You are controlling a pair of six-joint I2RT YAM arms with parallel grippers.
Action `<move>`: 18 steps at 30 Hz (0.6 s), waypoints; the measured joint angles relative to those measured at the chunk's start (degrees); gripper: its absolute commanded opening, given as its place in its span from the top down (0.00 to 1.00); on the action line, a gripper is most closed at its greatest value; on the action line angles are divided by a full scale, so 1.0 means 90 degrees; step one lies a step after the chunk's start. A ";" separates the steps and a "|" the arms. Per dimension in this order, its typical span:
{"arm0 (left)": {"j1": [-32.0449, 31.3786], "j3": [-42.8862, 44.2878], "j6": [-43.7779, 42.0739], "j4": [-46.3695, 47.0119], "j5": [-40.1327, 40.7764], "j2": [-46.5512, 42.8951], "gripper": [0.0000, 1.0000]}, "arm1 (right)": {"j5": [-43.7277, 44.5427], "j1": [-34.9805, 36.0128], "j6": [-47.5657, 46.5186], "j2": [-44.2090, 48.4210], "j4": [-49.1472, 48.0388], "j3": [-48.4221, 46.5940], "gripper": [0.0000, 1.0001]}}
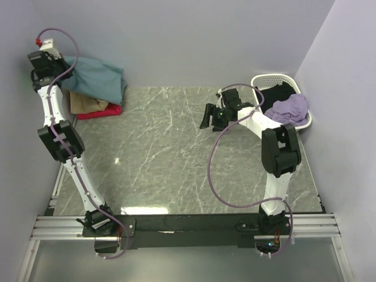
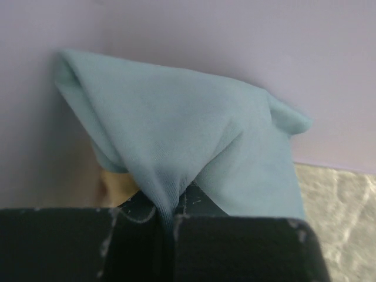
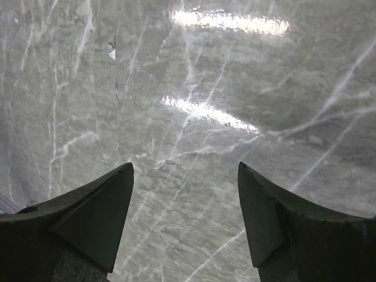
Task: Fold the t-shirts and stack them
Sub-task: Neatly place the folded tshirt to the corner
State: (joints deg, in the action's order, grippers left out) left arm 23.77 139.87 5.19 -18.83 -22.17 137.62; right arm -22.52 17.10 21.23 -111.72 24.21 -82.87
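Observation:
My left gripper (image 1: 61,62) is up in the far left corner, shut on a fold of the dusty teal-blue t-shirt (image 1: 97,77). In the left wrist view the teal cloth (image 2: 176,135) fans out from the pinched jaws of that gripper (image 2: 166,216). The shirt hangs over a tan t-shirt (image 1: 87,103) and a red t-shirt (image 1: 101,111) lying stacked on the table's far left. My right gripper (image 1: 209,117) hovers open over the bare marble top (image 3: 188,117) right of centre, and its wrist view shows this gripper (image 3: 185,171) with nothing between its fingers.
A white lattice-sided basket (image 1: 262,80) stands at the far right, with a lilac t-shirt (image 1: 291,108) and a black t-shirt (image 1: 281,92) inside. Lilac walls close off the left, back and right. The grey marble table (image 1: 164,158) spreads between the arms.

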 measured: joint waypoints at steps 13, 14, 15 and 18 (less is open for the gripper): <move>0.0267 -0.0274 0.0272 0.0588 0.0143 0.0000 0.39 | 0.0005 0.0233 0.0015 -0.0245 0.0100 -0.0187 0.21; 0.0265 -0.0362 0.0304 0.0612 0.0155 0.0000 0.30 | 0.0010 0.0233 0.0015 -0.0245 0.0112 -0.0187 0.21; 0.0260 -0.0495 0.0311 0.0656 0.0172 0.0000 0.18 | 0.0017 0.0233 0.0015 -0.0245 0.0117 -0.0187 0.22; 0.0240 -0.0882 0.0287 0.0741 0.0197 0.0000 0.01 | 0.0019 0.0233 0.0015 -0.0245 0.0114 -0.0187 0.21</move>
State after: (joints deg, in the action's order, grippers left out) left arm 25.93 131.94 7.77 -12.16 -20.40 137.62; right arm -22.35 19.20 21.37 -113.93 25.23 -84.55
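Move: The folded tan cloth stack in the far left corner lies about 11 cm right of the left hand, some 7 cm back and 21 cm below. Its red cloth, at the bottom, is centred roughly 13 cm right, 10 cm back and 24 cm down; the teal t-shirt already hangs from the shut fingers over both. From the idle right hand the tan cloth is about 48 cm left, 14 cm ahead and 5 cm lower. Left hand eases 3 cm left, then opens wide, releasing the teal t-shirt above the stack and sinking 5 cm. ##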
